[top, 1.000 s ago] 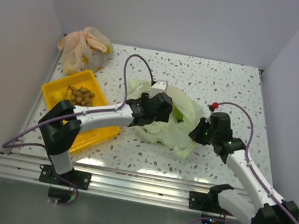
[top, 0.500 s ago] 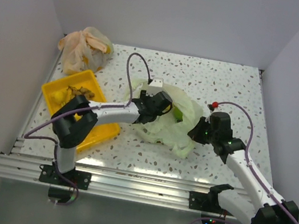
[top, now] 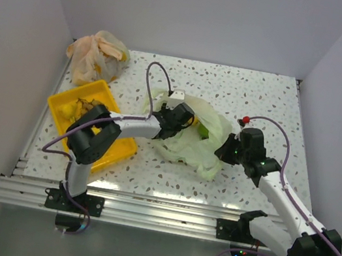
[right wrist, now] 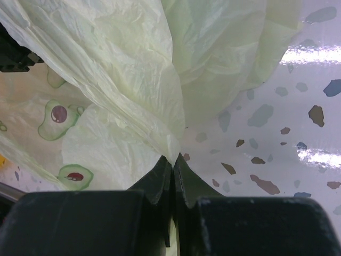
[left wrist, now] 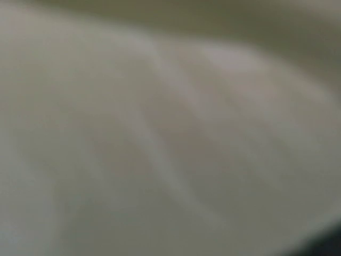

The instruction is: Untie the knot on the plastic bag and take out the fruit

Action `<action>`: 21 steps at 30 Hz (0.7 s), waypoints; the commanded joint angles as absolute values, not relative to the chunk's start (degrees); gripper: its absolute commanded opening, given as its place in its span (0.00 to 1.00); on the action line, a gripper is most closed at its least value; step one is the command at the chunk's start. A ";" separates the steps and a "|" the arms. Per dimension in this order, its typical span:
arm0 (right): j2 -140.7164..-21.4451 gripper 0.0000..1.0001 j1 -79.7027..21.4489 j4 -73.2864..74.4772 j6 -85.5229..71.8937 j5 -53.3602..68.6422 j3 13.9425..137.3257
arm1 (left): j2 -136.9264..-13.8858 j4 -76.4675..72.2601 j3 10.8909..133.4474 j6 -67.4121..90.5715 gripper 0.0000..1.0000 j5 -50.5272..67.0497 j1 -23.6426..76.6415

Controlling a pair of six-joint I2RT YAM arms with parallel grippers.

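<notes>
The pale green plastic bag lies open and crumpled at the table's middle. My left gripper reaches into its mouth from the left, and its fingers are hidden by the plastic. The left wrist view shows only blurred bag film. A green fruit shows inside the bag, just right of the left gripper. My right gripper is shut on a fold of the bag's edge, at the bag's right side in the top view. Yellow and brown fruit lie in the yellow tray.
An orange-beige plastic bag lies at the back left, behind the tray. The left arm's forearm crosses over the tray. White walls close in the speckled table on the left, back and right.
My left gripper has pushed a little farther down into the bag, and its elbow has swung rightward over the tray. The right gripper has held its place on the bag.
</notes>
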State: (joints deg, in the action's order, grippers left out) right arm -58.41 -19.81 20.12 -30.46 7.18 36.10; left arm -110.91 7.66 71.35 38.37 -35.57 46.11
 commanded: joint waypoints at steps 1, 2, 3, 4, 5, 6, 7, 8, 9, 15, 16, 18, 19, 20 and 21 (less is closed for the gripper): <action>-57.83 0.00 -19.60 18.19 -31.03 8.17 35.68 | -112.06 4.92 71.37 37.79 0.41 -35.86 45.88; -57.75 0.00 -19.60 18.11 -31.03 8.17 35.68 | -112.23 4.92 71.45 37.71 0.41 -35.86 45.79; -57.92 0.00 -19.60 18.11 -31.03 8.17 35.60 | -112.41 5.18 71.54 37.71 0.41 -35.86 45.79; -57.92 0.00 -19.60 18.11 -30.94 8.17 35.60 | -112.76 5.62 71.89 37.79 0.41 -36.03 45.79; -57.92 0.00 -19.60 18.02 -30.94 8.17 35.51 | -112.94 6.32 72.16 38.58 0.43 -36.30 45.70; -57.92 0.00 -19.60 18.02 -30.94 8.17 35.51 | -112.85 7.02 72.16 38.93 0.53 -36.82 45.79; -57.83 0.00 -19.60 18.02 -30.94 8.09 35.51 | -112.50 7.21 71.98 39.37 0.59 -37.17 45.79; -57.92 0.00 -19.60 18.02 -30.94 8.09 35.42 | -112.15 7.38 71.90 40.33 0.65 -37.44 45.70; -57.92 0.00 -19.60 18.02 -31.02 8.09 35.33 | -111.80 7.99 71.72 40.95 0.77 -38.31 45.70; -58.01 0.00 -19.60 17.75 -30.85 8.35 35.33 | -109.42 7.47 71.98 44.29 1.00 -39.20 44.30; -58.01 0.00 -19.60 17.67 -30.85 8.35 35.33 | -109.42 7.38 72.16 44.82 1.00 -39.20 43.95; -57.92 0.00 -19.60 17.75 -30.94 8.35 35.25 | -109.60 6.51 72.68 46.14 1.00 -39.20 43.24; -57.92 0.00 -19.60 17.67 -30.94 8.44 35.33 | -109.69 6.16 72.95 46.66 1.00 -39.37 43.16; -57.83 0.00 -19.60 17.67 -30.85 8.52 35.33 | -109.77 5.20 73.30 47.19 1.00 -39.64 43.07; -57.83 0.00 -19.60 17.67 -30.85 8.61 35.33 | -109.95 4.49 73.47 47.46 1.00 -39.64 42.89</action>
State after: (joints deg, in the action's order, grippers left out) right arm -58.43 -19.81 19.33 -30.46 7.31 35.88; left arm -112.40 7.99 71.37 44.05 -36.62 43.86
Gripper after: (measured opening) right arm 0.032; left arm 0.997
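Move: The left hand is already down in the open bag, fingers half shut. The red fruit, hidden now, should lie almost at its fingertips, perhaps 2 cm back, 1 cm left and 2 cm below. The yellow fruit is about 6 cm to the hand's right and 4 cm back, the green fruit some 10 cm right and 7 cm back. From the right hand, the red fruit lies roughly 18 cm left, 11 cm ahead and 7 cm lower. Left hand sinks about 1.5 cm, opens wide inside the bag, then edges left and forward; right keeps pinching. ##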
